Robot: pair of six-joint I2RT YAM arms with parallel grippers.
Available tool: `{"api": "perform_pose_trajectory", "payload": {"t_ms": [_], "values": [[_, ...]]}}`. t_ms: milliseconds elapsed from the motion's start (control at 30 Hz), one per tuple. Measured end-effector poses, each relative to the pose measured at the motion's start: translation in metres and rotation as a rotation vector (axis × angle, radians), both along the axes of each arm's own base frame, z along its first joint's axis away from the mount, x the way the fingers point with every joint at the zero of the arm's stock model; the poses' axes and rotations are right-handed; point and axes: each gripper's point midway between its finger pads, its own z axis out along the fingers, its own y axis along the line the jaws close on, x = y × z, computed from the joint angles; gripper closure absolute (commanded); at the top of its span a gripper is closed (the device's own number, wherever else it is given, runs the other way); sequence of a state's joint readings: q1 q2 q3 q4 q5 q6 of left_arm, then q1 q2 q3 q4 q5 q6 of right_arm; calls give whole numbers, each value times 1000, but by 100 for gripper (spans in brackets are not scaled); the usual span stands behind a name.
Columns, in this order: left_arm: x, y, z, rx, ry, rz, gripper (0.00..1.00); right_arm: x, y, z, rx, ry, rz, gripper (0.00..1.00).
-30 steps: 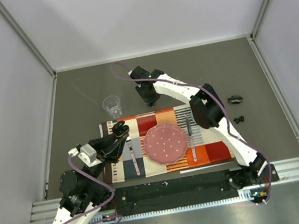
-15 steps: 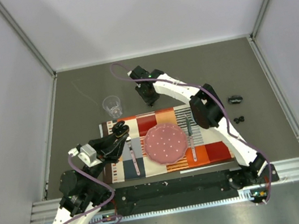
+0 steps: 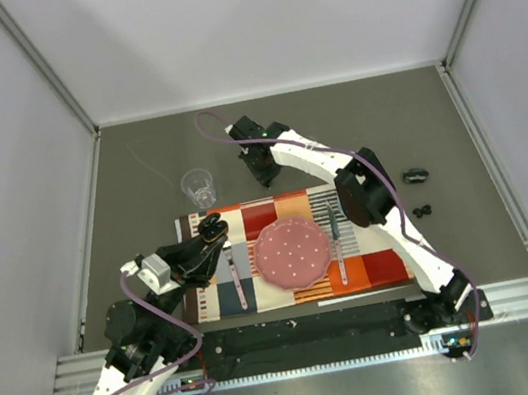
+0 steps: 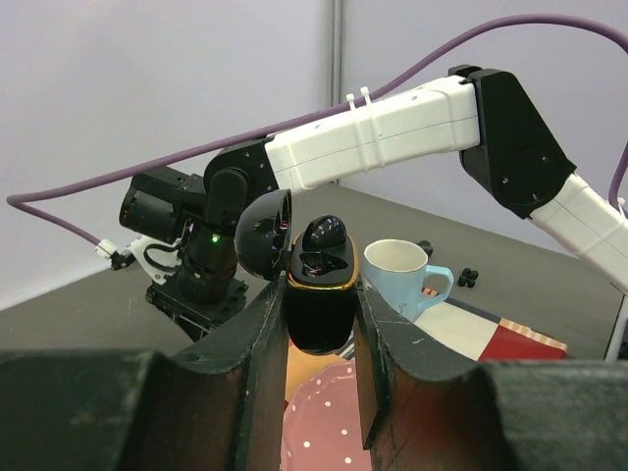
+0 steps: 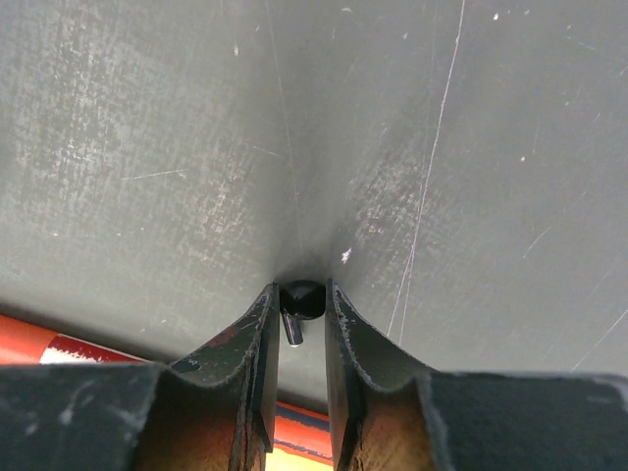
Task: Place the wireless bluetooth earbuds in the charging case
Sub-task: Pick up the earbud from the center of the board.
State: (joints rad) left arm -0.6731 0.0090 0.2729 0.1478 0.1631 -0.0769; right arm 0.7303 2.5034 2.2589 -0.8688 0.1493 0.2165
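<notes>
My left gripper (image 4: pixel 319 294) (image 3: pixel 211 232) is shut on the charging case (image 4: pixel 319 314), a black pebble held upright above the placemat. Its lid (image 4: pixel 263 234) is swung open to the left. One glossy black earbud (image 4: pixel 322 233) sits in the case's top. At the far side of the table, my right gripper (image 5: pixel 300 291) (image 3: pixel 262 174) points down at the grey surface. Its two fingers are pressed against a second black earbud (image 5: pixel 302 297), whose short stem points toward the camera. The case shows only as a dark spot in the top view.
A striped placemat (image 3: pixel 248 222) holds a pink dotted plate (image 3: pixel 293 251), a utensil (image 3: pixel 237 281) on its left and another (image 3: pixel 335 231) on its right. A clear glass (image 3: pixel 198 186) stands behind the mat. A blue mug (image 4: pixel 397 275) stands under the right arm. Small black items (image 3: pixel 414 174) (image 3: pixel 421 211) lie at the right.
The right gripper's fingers have narrowed onto the earbud on the table. Both arms otherwise hold their places, and the left still grips the case.
</notes>
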Motion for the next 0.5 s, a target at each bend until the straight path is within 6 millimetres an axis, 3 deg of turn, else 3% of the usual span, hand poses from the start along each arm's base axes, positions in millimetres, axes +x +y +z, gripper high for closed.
{"api": "perform_pose_trajectory", "payload": {"t_ms": [167, 300, 400, 500], "values": [[0, 0, 0, -1, 1, -1, 100, 0, -1, 1, 2, -2, -4, 99], [0, 0, 0, -2, 2, -1, 100, -8, -7, 6, 3, 4, -18, 100], [0, 0, 0, -3, 2, 0, 100, -15, -12, 23, 27, -10, -35, 100], [1, 1, 0, -5, 3, 5, 100, -19, -15, 57, 91, -64, -56, 100]]}}
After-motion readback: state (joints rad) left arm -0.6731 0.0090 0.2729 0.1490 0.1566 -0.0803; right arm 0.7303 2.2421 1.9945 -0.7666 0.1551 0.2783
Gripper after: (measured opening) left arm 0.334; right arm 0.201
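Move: The open charging case waits in the left hand's fingertips, about a centimetre ahead, right and above that hand's point. From the right hand, down at the board, the case is roughly 27 cm back, 12 cm left and 27 cm higher. The glass stands some 15 cm to the right hand's left, level with it; the plate lies about 18 cm back and 3 cm right, the fork about 19 cm back and 12 cm left, both at about hand height. With the earbud already pinched between its fingertips, the right hand lifts it off the grey board, starting slowly with a small slide back and to the right towards the placemat's far edge, then rising ever faster to about 5 or 6 cm up, some 2 cm farther back and nearer the case. The fingers keep their grip and the wrist tilts only slightly, by 5 degrees or so, while the left hand stays put and goes on holding the case. ##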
